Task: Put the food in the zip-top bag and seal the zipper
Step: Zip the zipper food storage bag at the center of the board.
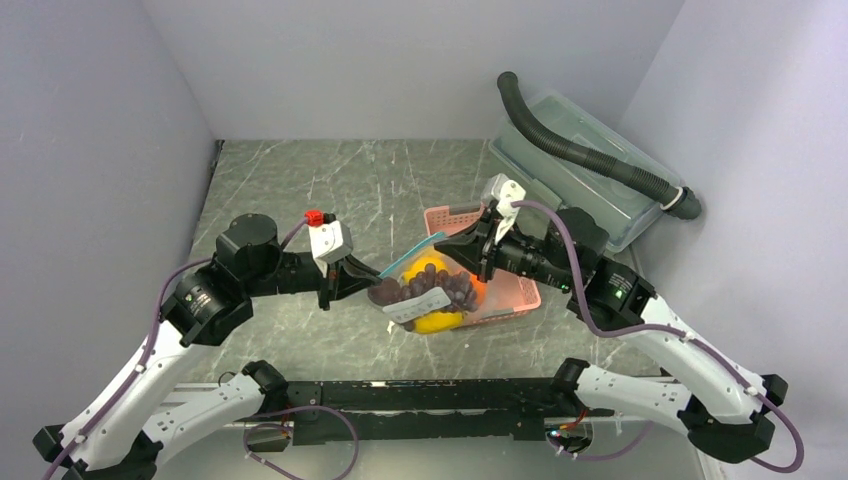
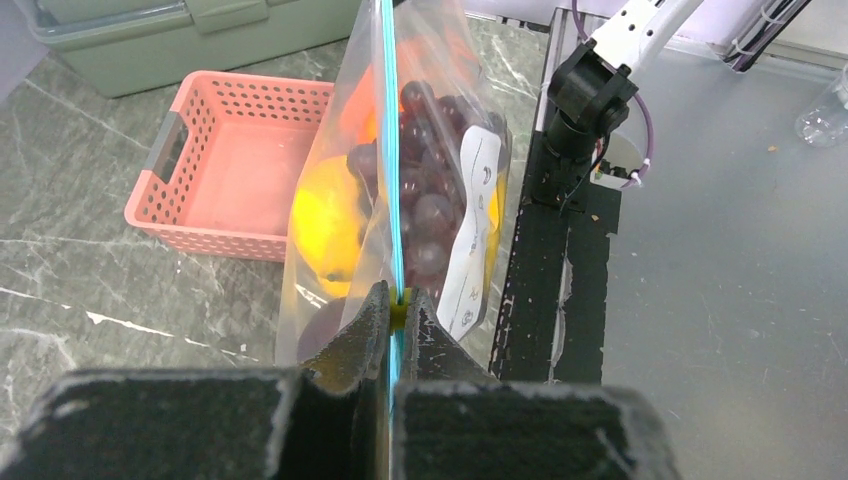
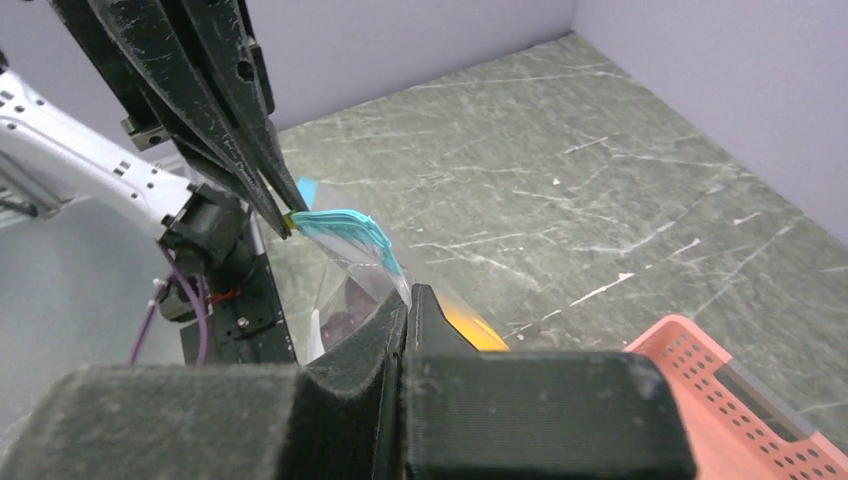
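Note:
The clear zip-top bag (image 1: 425, 300) hangs stretched between both grippers, just above the table. Inside it I see the food: dark purple grapes (image 2: 430, 190), yellow fruit (image 2: 325, 225), something orange (image 2: 355, 110) and a dark reddish round fruit (image 2: 325, 325). The blue-teal zipper (image 2: 390, 150) runs straight away from my left gripper (image 2: 400, 297). That gripper is shut on the strip's near end, with a small yellow piece pinched between its tips. My right gripper (image 3: 409, 292) is shut on the bag's other top corner, where the zipper (image 3: 345, 225) ends. In the top view the left gripper (image 1: 370, 276) and right gripper (image 1: 442, 243) face each other.
A pink slotted basket (image 1: 505, 290) stands right behind the bag, under the right arm. A large clear lidded box (image 1: 590, 175) with a black hose (image 1: 590, 160) lying over it sits at the back right. Grey walls close in three sides.

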`<state>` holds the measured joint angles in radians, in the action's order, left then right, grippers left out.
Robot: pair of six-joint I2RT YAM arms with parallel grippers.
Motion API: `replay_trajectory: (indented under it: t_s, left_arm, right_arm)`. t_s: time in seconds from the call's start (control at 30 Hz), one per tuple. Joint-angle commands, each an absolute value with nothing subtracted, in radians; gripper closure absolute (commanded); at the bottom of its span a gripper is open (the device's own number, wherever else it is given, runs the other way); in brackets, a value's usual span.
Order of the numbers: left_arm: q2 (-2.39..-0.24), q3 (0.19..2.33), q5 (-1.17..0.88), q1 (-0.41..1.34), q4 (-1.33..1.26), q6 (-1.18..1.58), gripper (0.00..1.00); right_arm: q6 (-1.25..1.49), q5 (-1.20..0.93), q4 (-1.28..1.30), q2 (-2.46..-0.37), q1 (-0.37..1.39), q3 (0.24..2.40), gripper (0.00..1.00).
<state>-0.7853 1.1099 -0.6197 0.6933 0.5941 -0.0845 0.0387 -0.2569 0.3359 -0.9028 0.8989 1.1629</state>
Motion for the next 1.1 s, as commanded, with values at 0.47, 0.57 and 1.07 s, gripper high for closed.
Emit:
replay_trajectory:
  t_s: [0.47, 0.57, 1.07]
  left_arm:
    - [-0.761, 1.093, -0.530, 0.688, 0.671, -0.079, 1.00]
    - [-0.757, 1.090, -0.508, 0.689, 0.677, -0.077, 1.00]
    - [-0.723, 1.045, -0.442, 0.689, 0.699, -0.059, 1.00]
  right_arm:
    - [0.049, 0.165, 0.127, -0.733, 0.879, 1.119, 1.00]
    - [0.044, 0.215, 0.118, -0.722, 0.878, 1.112, 1.00]
    - [0.016, 0.342, 0.082, -0.680, 0.879, 1.081, 1.00]
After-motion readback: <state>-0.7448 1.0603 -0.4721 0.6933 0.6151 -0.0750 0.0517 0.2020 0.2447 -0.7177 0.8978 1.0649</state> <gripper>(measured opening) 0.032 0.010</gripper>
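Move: Both hands already pinch the bag. The short stretch of zipper between them has its middle about 4 cm left of the right hand, 2 cm back and 2 below; from the left hand it is some 5 cm right, 2 ahead and 1 up. The bagged food hangs about 7 cm right of the left hand, 1 back and 8 below. The pink basket's middle is roughly 10 cm right of the right hand, level fore-and-aft, 18 lower. Keeping its pinch on the bag's zipper corner, the right hand draws the zipper through the left fingers, travelling about 8 cm right and some 4 cm forward while rising about 3, out above the basket and away from the left hand, turning roughly 25 degrees clockwise. The left fingers stay shut around the zipper, giving way only a couple of centimetres down, forward and left. ##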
